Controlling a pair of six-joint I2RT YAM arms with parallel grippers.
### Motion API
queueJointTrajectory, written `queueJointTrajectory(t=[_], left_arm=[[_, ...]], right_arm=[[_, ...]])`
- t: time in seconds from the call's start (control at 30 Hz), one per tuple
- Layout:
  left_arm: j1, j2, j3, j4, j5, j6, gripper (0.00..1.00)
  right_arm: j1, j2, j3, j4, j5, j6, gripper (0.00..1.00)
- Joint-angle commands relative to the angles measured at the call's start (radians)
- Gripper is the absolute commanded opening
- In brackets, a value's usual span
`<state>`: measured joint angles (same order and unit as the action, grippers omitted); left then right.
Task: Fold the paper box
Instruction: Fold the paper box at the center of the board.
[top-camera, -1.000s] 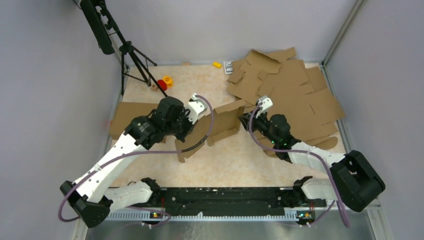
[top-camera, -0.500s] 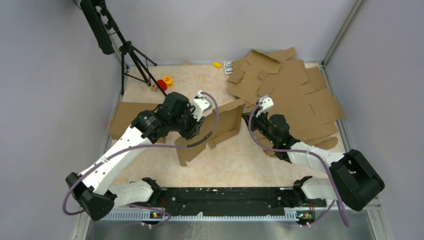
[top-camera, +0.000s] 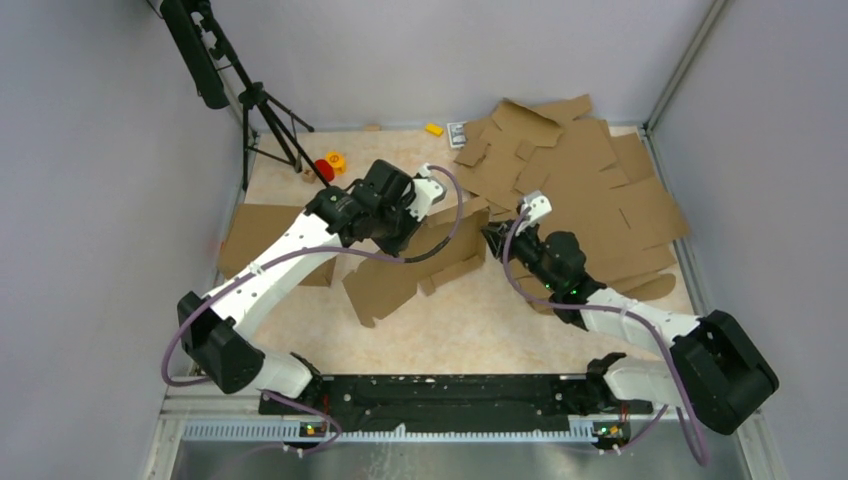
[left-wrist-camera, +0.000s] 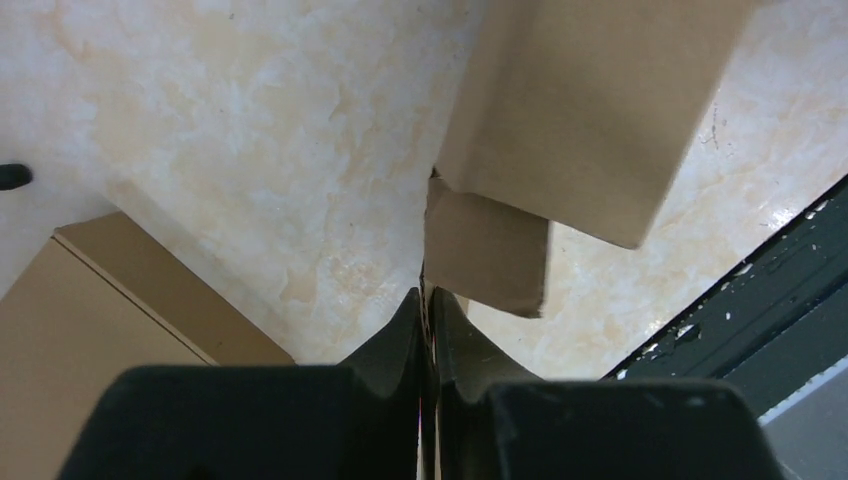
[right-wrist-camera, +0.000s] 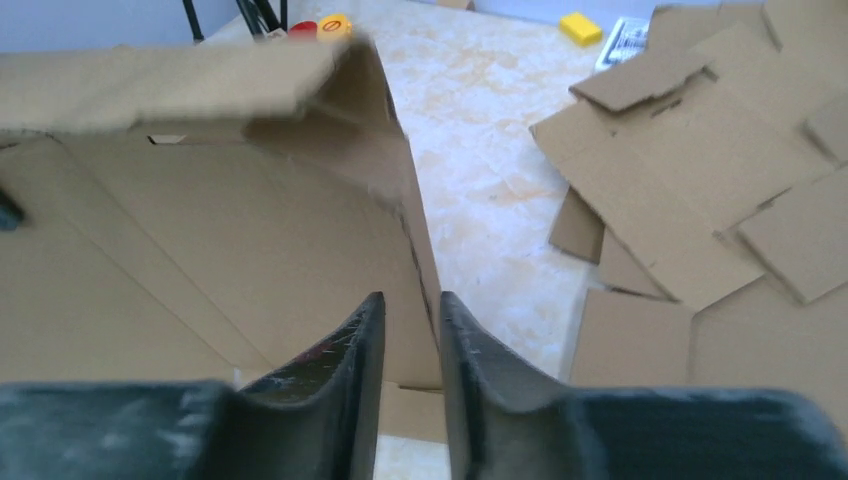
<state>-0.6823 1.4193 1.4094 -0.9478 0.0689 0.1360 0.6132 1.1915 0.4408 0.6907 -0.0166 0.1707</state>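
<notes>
The paper box is a brown cardboard blank lying mid-table, with one side wall raised. My left gripper reaches over its far edge. In the left wrist view the left gripper is shut on a thin edge of the box, and a flap hangs past the fingertips. My right gripper sits at the box's right end. In the right wrist view the right gripper stands slightly open, straddling the upright corner of the box wall without clamping it.
A heap of flat cardboard blanks covers the back right. A cardboard box stands at the left. A black tripod stands back left beside small red and yellow pieces. A black rail runs along the front edge.
My left arm has swung away from the base and rightward, keeping its pinch on the box's far edge. The raised wall now leans lower. The right arm has hardly moved.
</notes>
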Motion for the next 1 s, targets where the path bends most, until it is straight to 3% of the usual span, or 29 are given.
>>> queueJointTrajectory(t=[0.0, 0.13, 0.33, 0.43, 0.57, 0.73, 0.83, 0.97], left_arm=[[0.000, 0.008, 0.050, -0.017, -0.029, 0.048, 0.06], [0.000, 0.004, 0.042, -0.013, -0.030, 0.071, 0.06], [-0.002, -0.003, 0.039, -0.013, -0.008, 0.085, 0.08], [-0.003, -0.006, 0.026, -0.009, -0.010, 0.091, 0.09], [-0.010, -0.015, 0.012, 0.001, 0.005, 0.091, 0.10], [-0.020, -0.012, -0.001, 0.003, 0.001, 0.101, 0.10], [-0.025, -0.012, 0.000, 0.004, 0.006, 0.110, 0.10], [-0.032, -0.008, -0.002, 0.004, 0.002, 0.115, 0.10]], right_arm=[[0.015, -0.061, -0.031, 0.078, -0.022, -0.025, 0.37], [0.014, -0.107, -0.043, 0.068, -0.006, -0.023, 0.56], [0.014, -0.287, -0.059, -0.038, -0.010, 0.020, 0.77], [0.014, -0.409, -0.075, -0.083, -0.037, 0.038, 0.80], [0.013, -0.450, -0.024, -0.211, -0.026, 0.082, 0.82], [-0.001, -0.352, 0.172, -0.441, 0.076, 0.229, 0.89], [-0.017, -0.245, 0.329, -0.589, 0.094, 0.323, 0.89], [-0.053, -0.195, 0.387, -0.646, 0.086, 0.453, 0.87]])
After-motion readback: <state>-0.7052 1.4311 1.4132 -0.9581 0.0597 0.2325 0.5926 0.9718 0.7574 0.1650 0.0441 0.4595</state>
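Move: The paper box's right end edge stands between the right hand's fingertips, level and straight ahead by about 1 cm, and about 18 cm right of and 3 cm ahead of the left hand, which already pinches the box. From the right hand, the cardboard pile lies some 23 cm right, 7 cm ahead and 12 cm lower; the closed box lies about 48 cm left, 2 cm back and 9 cm lower. Right fingers spread off the box edge, retreat about 5 cm, rise 9, then come forward; left keeps pinching. ##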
